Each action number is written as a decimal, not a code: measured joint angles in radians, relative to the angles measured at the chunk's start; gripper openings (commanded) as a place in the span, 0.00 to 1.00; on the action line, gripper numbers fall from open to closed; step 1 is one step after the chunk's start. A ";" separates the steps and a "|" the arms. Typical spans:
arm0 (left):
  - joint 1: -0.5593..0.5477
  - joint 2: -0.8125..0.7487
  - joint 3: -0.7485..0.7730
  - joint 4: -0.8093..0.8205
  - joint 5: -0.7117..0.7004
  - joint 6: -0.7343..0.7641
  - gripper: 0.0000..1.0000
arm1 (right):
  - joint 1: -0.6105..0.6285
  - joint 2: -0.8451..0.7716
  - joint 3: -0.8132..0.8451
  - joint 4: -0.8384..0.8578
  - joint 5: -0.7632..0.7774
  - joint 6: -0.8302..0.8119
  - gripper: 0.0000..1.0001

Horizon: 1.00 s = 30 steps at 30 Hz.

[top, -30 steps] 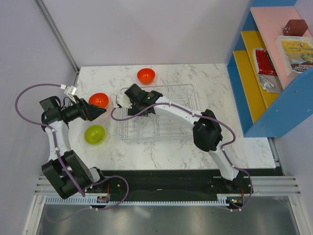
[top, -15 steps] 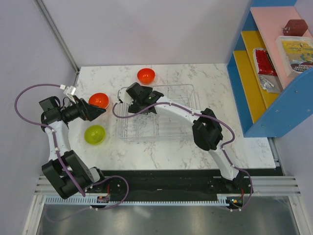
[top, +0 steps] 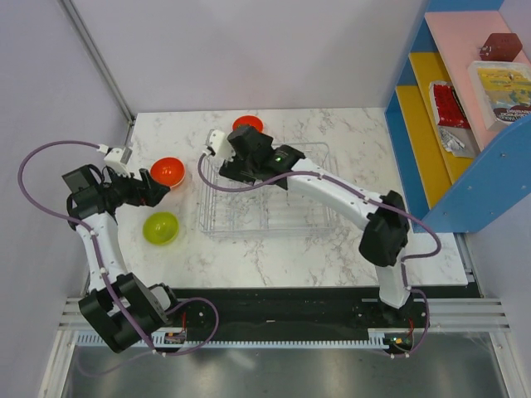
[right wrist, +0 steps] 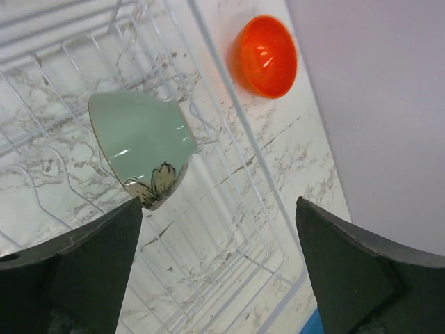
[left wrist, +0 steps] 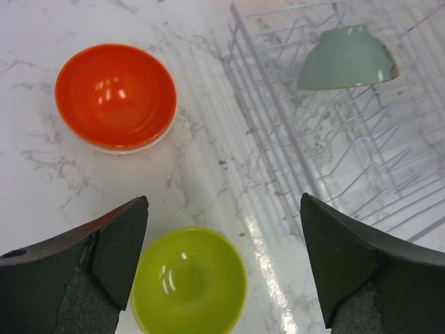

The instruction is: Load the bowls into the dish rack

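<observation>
The clear dish rack (top: 319, 217) lies mid-table. A pale green bowl (right wrist: 138, 139) leans on its side among the ribs at the rack's left end; it also shows in the left wrist view (left wrist: 345, 57) and is hidden under my right arm in the top view. One orange bowl (top: 168, 171) and a lime green bowl (top: 160, 227) sit left of the rack. A second orange bowl (top: 246, 123) sits behind it. My right gripper (top: 228, 162) hangs open and empty above the rack's left end. My left gripper (top: 163, 191) is open and empty between the orange and lime bowls.
A blue shelf unit (top: 465, 116) with packets stands at the right edge of the table. The wall runs close behind the far orange bowl (right wrist: 264, 56). Bare marble shows between the lime bowl (left wrist: 189, 278) and the rack (left wrist: 278, 160).
My right arm has swung toward the back of the rack and its elbow has moved right. My left gripper has drawn back slightly to the left.
</observation>
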 measured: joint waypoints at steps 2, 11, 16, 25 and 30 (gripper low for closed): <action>0.000 -0.006 -0.010 -0.022 -0.059 0.040 0.98 | -0.003 -0.085 -0.034 0.014 -0.017 0.020 0.98; 0.001 -0.011 -0.172 -0.127 -0.213 0.177 1.00 | -0.024 -0.343 -0.203 0.075 -0.064 0.045 0.98; 0.003 0.026 -0.202 -0.144 -0.234 0.227 1.00 | -0.032 -0.359 -0.292 0.071 -0.076 0.044 0.98; 0.042 0.092 -0.205 -0.138 -0.234 0.254 1.00 | -0.055 -0.359 -0.307 0.067 -0.087 0.044 0.98; 0.058 0.031 -0.211 -0.123 -0.234 0.255 1.00 | -0.054 -0.359 -0.307 0.067 -0.087 0.044 0.98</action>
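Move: Below and behind the open left hand sits the lime bowl, roughly 6 cm back, 1 cm left and 18 cm down. At about that depth, the near red bowl is some 10 cm ahead and 2 cm left of this hand, and the dish rack's middle about 30 cm right and 3 cm ahead. From the right hand the lime bowl lies about 24 cm left, 14 cm back and 19 cm down; the pale green bowl in the rack is about 5 cm left, 3 cm ahead and 13 cm down. Dropping about 13 cm and drawing back some 6 cm, the left hand comes over the lime bowl, tips its fingers roughly 20 degrees further down, then eases up about 1 cm, still wide open. The empty right hand lifts about 10 cm above the pale green bowl, then sinks some 4 cm while drifting 6 cm right and 4 cm back, away from it, fingers open. ##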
